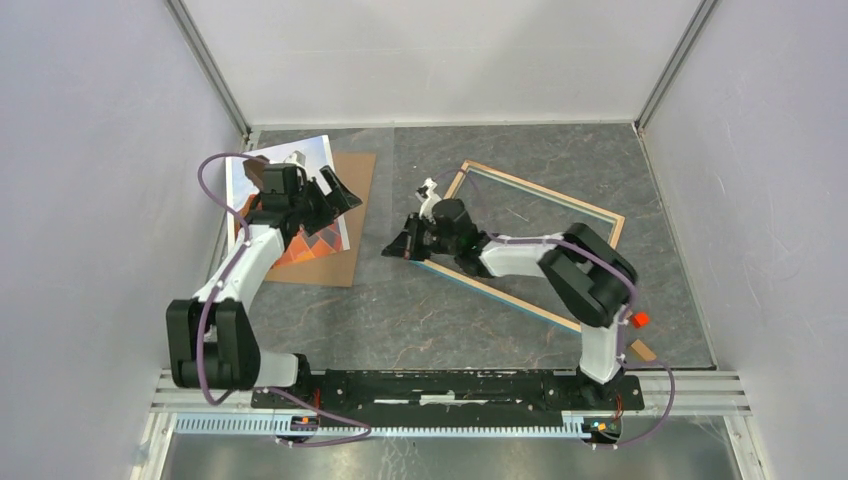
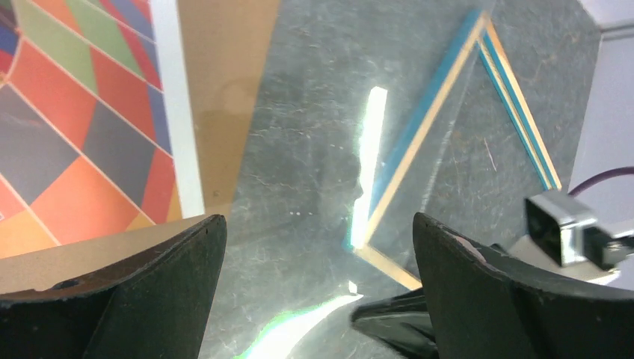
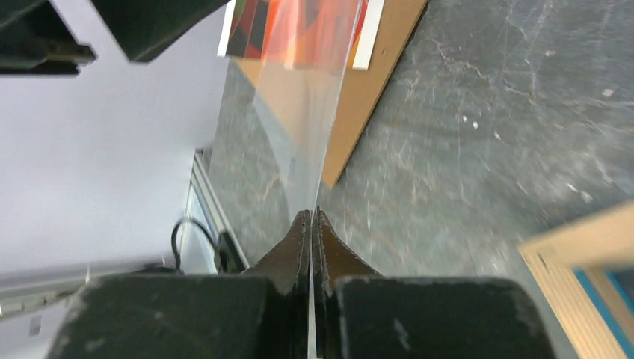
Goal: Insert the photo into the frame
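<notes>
The photo, a print with orange-red checks, lies on the brown backing board at the left. It also shows in the left wrist view and the right wrist view. My left gripper hovers open and empty over the photo's right edge. The frame, with a light wood rim and a blue edge, lies right of centre. My right gripper is left of the frame, shut on a thin clear pane held on edge, reaching toward the board.
White enclosure walls stand on three sides. A metal rail with the arm bases runs along the near edge. A small red piece sits on the table beside the right arm, and a small wooden piece lies beside its base.
</notes>
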Controlling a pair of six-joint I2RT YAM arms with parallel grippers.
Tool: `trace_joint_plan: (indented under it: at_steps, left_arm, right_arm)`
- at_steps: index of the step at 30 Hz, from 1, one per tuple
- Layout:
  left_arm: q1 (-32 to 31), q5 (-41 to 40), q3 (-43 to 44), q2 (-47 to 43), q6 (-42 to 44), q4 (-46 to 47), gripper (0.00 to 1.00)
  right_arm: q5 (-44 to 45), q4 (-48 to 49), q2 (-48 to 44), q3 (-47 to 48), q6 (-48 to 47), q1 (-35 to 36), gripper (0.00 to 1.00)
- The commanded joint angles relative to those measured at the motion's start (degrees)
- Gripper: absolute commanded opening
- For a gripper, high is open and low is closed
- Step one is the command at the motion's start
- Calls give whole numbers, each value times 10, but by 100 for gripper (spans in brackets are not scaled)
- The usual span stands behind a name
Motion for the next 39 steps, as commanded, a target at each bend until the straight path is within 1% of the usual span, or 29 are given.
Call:
trace_joint_plan:
  at_steps: [1,2,4,6,7,8,11,13,15,18,20,23,24,27,29,30,31,33,34,35,37,39]
  left_arm:
    - [-28,-40,14,-52,53,-26,100]
    - [-35,-43,16,-58,56,-29,100]
    - [-45,-44,20,-68,61,-33,100]
    - [-51,-39,23,-71,62,-36,100]
    - [-53,-36,24,-73,63,-38,100]
    - [-55,-35,26,-74,63,-39,100]
    - [-60,-26,26,-78,61,-40,100]
    - [-67,-21,26,-80,59,-38,100]
    - [-73,-16,27,-78,58,-39,100]
    - [-77,-1,29,-79,52,-38,100]
    - [-82,2,29,-81,49,-38,100]
    - [-95,5,29,-90,48,-39,100]
    - [-99,5,29,-95,48,-39,100]
    - [-116,5,29,-111,51,-38,100]
    - [-127,4,28,-120,53,-38,100]
    - [-132,4,28,-125,52,-38,100]
    - [-138,6,28,-127,54,-38,100]
    - [-143,6,28,-133,54,-40,100]
    - [-144,6,28,-135,54,-40,100]
    - [-145,7,28,-138,54,-40,100]
    - [-147,7,28,-143,54,-39,100]
    - [-149,7,28,-146,54,-39,100]
  right_arm:
    - [-123,-106,-100,-59,-145,-53,0]
    - [-144,-147,-113,-58,-180,-69,0]
    - [-175,-287,-129,-35,-284,-94,0]
    - [-178,-426,-137,2,-404,-115,0]
    - [-186,-476,-140,15,-451,-129,0]
    - [-197,-503,-146,18,-479,-143,0]
    - [-217,-565,-151,11,-566,-180,0]
    - [-248,-595,-149,-3,-621,-201,0]
    - [-270,-590,-152,-22,-642,-215,1]
    - [-248,-629,-135,-2,-679,-235,1]
    - [-209,-652,-116,25,-684,-249,1]
    - [-156,-698,-82,87,-696,-269,3]
    - [-125,-712,-71,117,-697,-272,3]
    - [-28,-762,-24,209,-703,-273,14]
    - [55,-802,14,298,-704,-272,16]
    - [107,-813,32,335,-694,-272,26]
    - [174,-821,42,378,-676,-272,43]
    - [332,-822,45,434,-634,-263,68]
    - [410,-812,29,427,-608,-258,75]
    - [438,-801,2,409,-593,-252,78]
    - [468,-750,-73,333,-564,-230,84]
    - [488,-708,-155,228,-523,-195,89]
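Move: The clear sheet is already pinched by a corner in the right fingers, on its way to the frame. The frame's middle lies about 37 cm to this hand's right, 6 cm ahead and 7 cm below. On the table to its left, the photo's middle is some 29 cm left and 17 cm ahead, the cardboard's 23 cm left and 13 cm ahead. From the idle left hand the frame is roughly 49 cm right, 9 cm back and 11 cm below. The clear sheet is drawn right towards the frame by the right hand, some 23 cm and sinking, and the fingers then open and let go. The emptied hand sweeps on forward and right over the frame, rising late, its fingers swinging down. The open left hand backs off right, up and back, about 8 cm sideways. ##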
